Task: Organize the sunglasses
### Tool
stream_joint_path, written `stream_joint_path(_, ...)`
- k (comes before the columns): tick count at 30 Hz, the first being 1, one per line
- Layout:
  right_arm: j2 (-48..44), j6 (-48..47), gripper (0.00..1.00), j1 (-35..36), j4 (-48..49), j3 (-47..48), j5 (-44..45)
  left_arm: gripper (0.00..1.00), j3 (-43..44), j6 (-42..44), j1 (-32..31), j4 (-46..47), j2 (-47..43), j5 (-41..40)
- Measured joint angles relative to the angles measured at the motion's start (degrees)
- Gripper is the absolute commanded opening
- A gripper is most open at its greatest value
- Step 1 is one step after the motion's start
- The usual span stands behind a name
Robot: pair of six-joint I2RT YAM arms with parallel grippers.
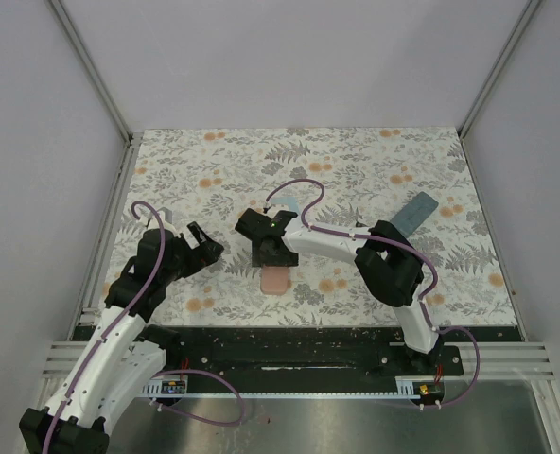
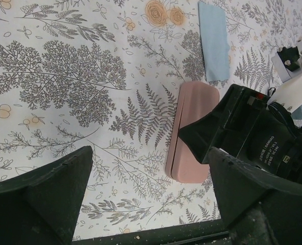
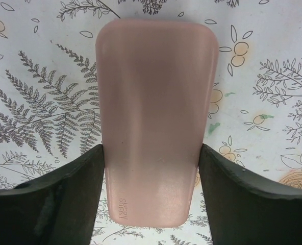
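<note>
No sunglasses show in any view. A pink oblong case (image 1: 274,280) lies closed on the fern-print table, near the front middle. My right gripper (image 1: 271,253) stands over it from the far side. In the right wrist view, the right gripper (image 3: 151,168) has both dark fingers pressed flat against the long sides of the pink case (image 3: 156,87). My left gripper (image 1: 204,244) hovers to the left of the case. Its wide-apart fingers hold nothing in the left wrist view, where the left gripper (image 2: 148,168) looks at the pink case (image 2: 189,132) from the side.
A blue-grey oblong case (image 1: 414,213) lies at the right of the table. A light blue cloth (image 2: 214,41) lies flat beyond the pink case. The table's black front rail (image 1: 289,345) runs along the near edge, and white walls close in the sides.
</note>
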Motion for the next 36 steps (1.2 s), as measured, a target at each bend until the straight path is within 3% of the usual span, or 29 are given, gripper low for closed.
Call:
stream_joint_path(5, 0.0, -0.3, 0.45, 0.0, 0.0, 0.0, -0.2, 0.99, 0.0, 0.5, 0.0, 0.1, 0.7, 1.9)
stream_joint_path(13, -7.3, -1.7, 0.44, -0.3, 6.4, -9.1, -4.5, 0.97, -1.0, 0.9, 0.0, 3.5, 3.8, 9.1)
stream_joint_path(19, -24.9, -1.9, 0.41, -5.6, 23.0, -27.9, -16.3, 0.98, -3.0, -1.1, 0.0, 7.9, 6.7, 17.7)
stream_joint_path(23, -34.7, -1.7, 0.41, -11.9, 32.5, -37.8, -23.0, 0.99, -4.5, -3.7, 0.0, 14.6, 8.6, 25.4)
stream_joint_path(29, -42.0, -1.0, 0.41, -13.8, 42.0, -42.1, -30.6, 0.99, -8.5, -12.3, 0.0, 30.6, 10.1, 35.4)
stream_joint_path(36, -50.2, 4.4, 0.41, -16.9, 53.5, -46.2, -37.9, 0.99, -8.8, -22.8, -0.1, 46.8, 11.4, 39.6)
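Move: My right hand already has the pink case clamped across its width on the table; the case's middle is about 1 cm ahead of that hand. The light blue cloth lies some 14 cm ahead and 4 cm to the right of the right hand, and the blue-grey case about 14 cm ahead and 36 cm to the right. From my open left hand, the pink case is roughly 15 cm right, 4 cm ahead and 12 cm below. Keeping my grip, I lift the pink case about 20 cm with my right hand, easing a little right and rolling some 60 degrees so the fingers swing from pointing down to pointing at my left hand. My left hand, staying wide open, heads right towards the case, dips slightly, then climbs, turning clockwise and rolling right side up to face it. ##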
